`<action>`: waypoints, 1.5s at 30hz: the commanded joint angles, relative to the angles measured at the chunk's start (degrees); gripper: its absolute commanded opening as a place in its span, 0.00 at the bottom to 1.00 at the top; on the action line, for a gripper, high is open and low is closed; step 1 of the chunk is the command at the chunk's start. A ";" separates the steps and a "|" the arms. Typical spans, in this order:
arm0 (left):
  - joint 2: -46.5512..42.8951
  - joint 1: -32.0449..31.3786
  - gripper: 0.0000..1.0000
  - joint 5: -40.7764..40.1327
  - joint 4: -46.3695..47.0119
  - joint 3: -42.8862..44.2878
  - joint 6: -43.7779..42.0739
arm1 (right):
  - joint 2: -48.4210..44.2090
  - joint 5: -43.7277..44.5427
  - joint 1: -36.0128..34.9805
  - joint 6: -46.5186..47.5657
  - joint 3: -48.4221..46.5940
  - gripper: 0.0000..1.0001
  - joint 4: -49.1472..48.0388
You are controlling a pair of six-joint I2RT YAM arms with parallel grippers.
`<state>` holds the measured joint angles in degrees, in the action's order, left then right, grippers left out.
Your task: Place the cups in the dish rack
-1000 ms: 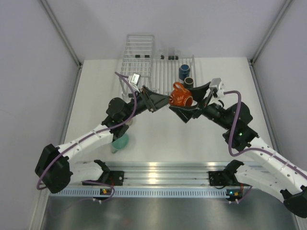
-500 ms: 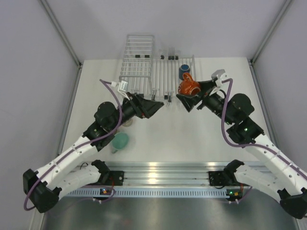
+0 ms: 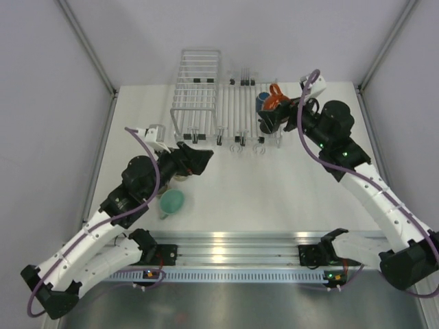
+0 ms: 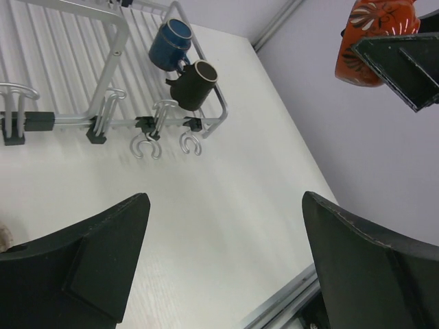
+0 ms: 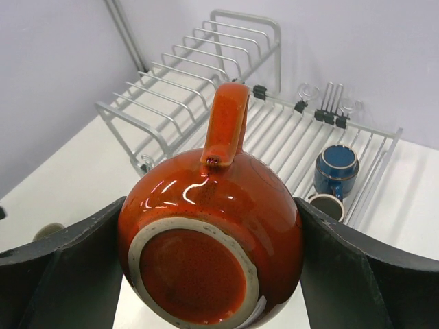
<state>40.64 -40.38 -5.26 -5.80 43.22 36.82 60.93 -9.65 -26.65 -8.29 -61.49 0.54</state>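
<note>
My right gripper (image 3: pixel 276 115) is shut on an orange-red cup (image 3: pixel 274 98) and holds it on its side in the air above the right end of the dish rack (image 3: pixel 236 103). In the right wrist view the orange-red cup (image 5: pixel 212 240) fills the space between both fingers, base toward the camera and handle up. A dark blue cup (image 5: pixel 336 164) and a brown cup (image 5: pixel 327 205) stand in the rack's corner. My left gripper (image 3: pixel 200 159) hangs open and empty over the table, near the rack. A mint-teal cup (image 3: pixel 171 201) lies on the table by the left arm.
A taller wire basket (image 3: pixel 195 82) stands against the rack's left side. A beige cup (image 3: pixel 182 177) peeks out from under the left arm. The table's metal rail (image 3: pixel 226 247) runs along the near edge. Grey walls close in both sides.
My right gripper has carried the orange-red cup back and to the right, over the rack. My left gripper has opened wide and drawn back to the left.
</note>
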 commanded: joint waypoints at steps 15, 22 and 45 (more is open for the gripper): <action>-7.50 -0.05 0.98 -9.68 -9.31 -0.24 -3.16 | 27.73 -0.98 2.13 0.65 -26.91 0.00 13.60; -7.33 -0.05 0.98 -9.95 -10.28 -0.33 -4.39 | 39.61 1.91 0.12 3.37 -37.00 0.00 19.06; -7.16 -0.05 0.98 -10.65 -10.37 -2.00 -6.85 | 64.05 10.88 -4.46 7.68 -58.12 0.00 33.65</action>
<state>33.28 -40.38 -15.79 -17.06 41.54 31.27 124.33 -0.47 -30.28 -1.39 -115.31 33.89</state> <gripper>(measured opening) 0.983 0.838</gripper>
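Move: The right gripper holds the orange cup; its free place on the rack lies about 17 cm ahead, 9 cm to the left and some 25 cm below. The black cup stands roughly 10 cm right of that place, level with it, the blue cup 8 cm right and 8 cm beyond it. From the empty left gripper, the tan cup is about 5 cm ahead, 12 cm left and 28 cm down; the mint cup 5 cm back, 13 cm left, equally low. Carry the orange cup forward over the rack with the right gripper, about 17 cm and drifting 9 cm left, then sink more steeply, some 21 cm down in all, towards the free place left of the black cup. Tip the fingers down and roll the hand's left side down, about 30 degrees each, grip kept. Ease the open left gripper 5 cm left and slightly down, towards the tan cup. ##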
